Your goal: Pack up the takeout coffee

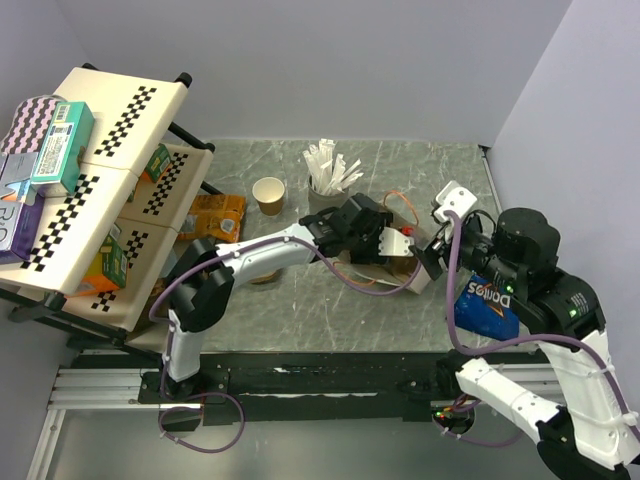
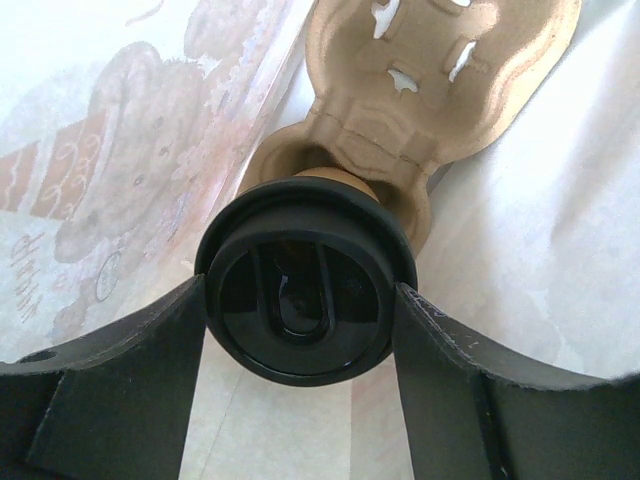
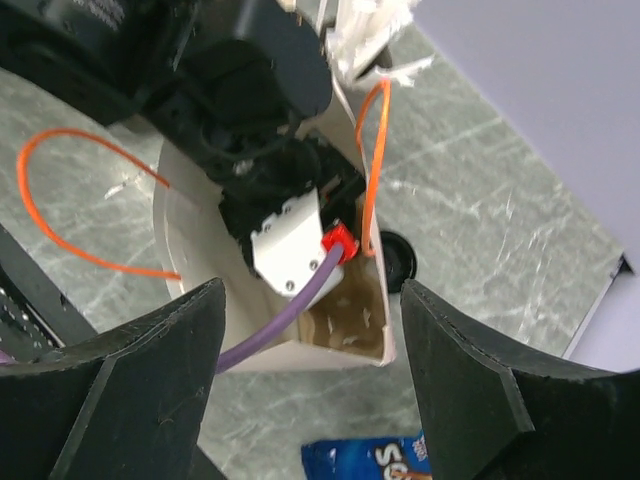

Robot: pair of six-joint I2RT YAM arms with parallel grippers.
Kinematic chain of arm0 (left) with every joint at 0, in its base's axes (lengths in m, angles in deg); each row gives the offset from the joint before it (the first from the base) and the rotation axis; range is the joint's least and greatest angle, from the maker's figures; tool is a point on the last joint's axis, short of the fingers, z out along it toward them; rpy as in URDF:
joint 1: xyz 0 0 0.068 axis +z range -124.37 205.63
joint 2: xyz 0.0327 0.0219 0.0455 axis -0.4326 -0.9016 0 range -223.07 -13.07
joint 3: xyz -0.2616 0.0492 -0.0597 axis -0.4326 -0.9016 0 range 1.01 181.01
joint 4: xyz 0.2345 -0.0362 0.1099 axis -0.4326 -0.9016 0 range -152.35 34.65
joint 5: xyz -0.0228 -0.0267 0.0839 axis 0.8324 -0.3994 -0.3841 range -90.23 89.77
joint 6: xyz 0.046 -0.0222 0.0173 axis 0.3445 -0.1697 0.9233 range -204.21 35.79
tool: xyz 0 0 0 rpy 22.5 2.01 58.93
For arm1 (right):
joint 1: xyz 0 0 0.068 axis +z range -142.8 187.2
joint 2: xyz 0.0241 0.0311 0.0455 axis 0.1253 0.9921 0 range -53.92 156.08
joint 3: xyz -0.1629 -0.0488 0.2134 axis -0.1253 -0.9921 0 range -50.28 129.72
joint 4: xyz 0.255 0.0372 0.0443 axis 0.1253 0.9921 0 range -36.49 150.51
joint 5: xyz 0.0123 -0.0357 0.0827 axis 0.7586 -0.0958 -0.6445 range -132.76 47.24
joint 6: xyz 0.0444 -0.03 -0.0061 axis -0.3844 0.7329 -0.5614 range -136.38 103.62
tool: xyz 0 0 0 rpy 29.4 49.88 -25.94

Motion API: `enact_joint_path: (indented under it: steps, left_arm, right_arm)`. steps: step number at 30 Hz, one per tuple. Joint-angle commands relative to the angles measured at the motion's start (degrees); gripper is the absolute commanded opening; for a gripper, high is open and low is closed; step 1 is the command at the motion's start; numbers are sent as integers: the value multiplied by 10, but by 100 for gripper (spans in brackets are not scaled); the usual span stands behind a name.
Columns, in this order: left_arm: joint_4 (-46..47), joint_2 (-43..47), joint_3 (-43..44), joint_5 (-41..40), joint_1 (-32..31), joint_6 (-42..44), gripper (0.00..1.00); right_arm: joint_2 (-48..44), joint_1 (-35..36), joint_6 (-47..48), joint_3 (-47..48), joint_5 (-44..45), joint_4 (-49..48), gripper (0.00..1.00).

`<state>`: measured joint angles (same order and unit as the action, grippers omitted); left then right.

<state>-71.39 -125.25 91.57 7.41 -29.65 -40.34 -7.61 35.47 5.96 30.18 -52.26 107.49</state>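
A takeout coffee cup with a black lid (image 2: 305,225) sits in a pocket of the brown moulded carrier (image 2: 440,80), inside a white paper bag (image 2: 130,150) printed with bears. My left gripper (image 2: 300,296) reaches down into that bag (image 1: 418,280), and both fingers press the lid's sides. In the top view the left gripper (image 1: 372,238) is in the bag's mouth. My right gripper (image 1: 430,262) hovers by the bag's right edge, open (image 3: 312,305) and holding nothing. A second kraft cup (image 1: 268,194) stands lidless at the back.
A loose black lid (image 3: 398,262) lies on the table beside the bag. A grey cup of white sticks (image 1: 328,178) stands behind it. A blue Doritos bag (image 1: 485,305) lies near the right arm. A shelf rack (image 1: 100,150) with boxes fills the left side.
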Motion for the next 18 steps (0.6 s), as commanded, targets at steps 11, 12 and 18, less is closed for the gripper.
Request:
enact_joint_path:
  steps: [11, 12, 18]
  left_arm:
    - [-40, -83, 55, -28, -20, 2, 1]
    - [-37, -87, 58, -30, -22, 1, 1]
    - [-51, -129, 101, -60, -32, 23, 1]
  right_arm:
    - [-2, -78, -70, 12, 61, -16, 75]
    - [-2, -84, -71, 4, 74, -19, 75]
    - [7, -181, -104, 15, 2, -13, 73]
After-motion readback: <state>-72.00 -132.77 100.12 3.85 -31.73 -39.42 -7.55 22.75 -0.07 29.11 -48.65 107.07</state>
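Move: The left hand is down inside the paper bag with its fingers round the lidded coffee cup, whose middle lies about 3 cm below and 2 cm right of it, 1 cm ahead. The straw cup is roughly 9 cm ahead and 12 cm to its left. From the empty right hand, the bag's middle lies some 11 cm ahead, 6 cm left and 22 cm below; the blue snack bag is level with it, about 20 cm right and 35 cm below. Still clasping the lidded cup in its carrier inside the bag, the left hand drags to its right about 3 cm, easing slightly forward and down, its grip unchanged. The right hand, open and clear of the bag, swings about 5 cm right and half as far forward, turning nearly 20 degrees clockwise and staying high above the table. ##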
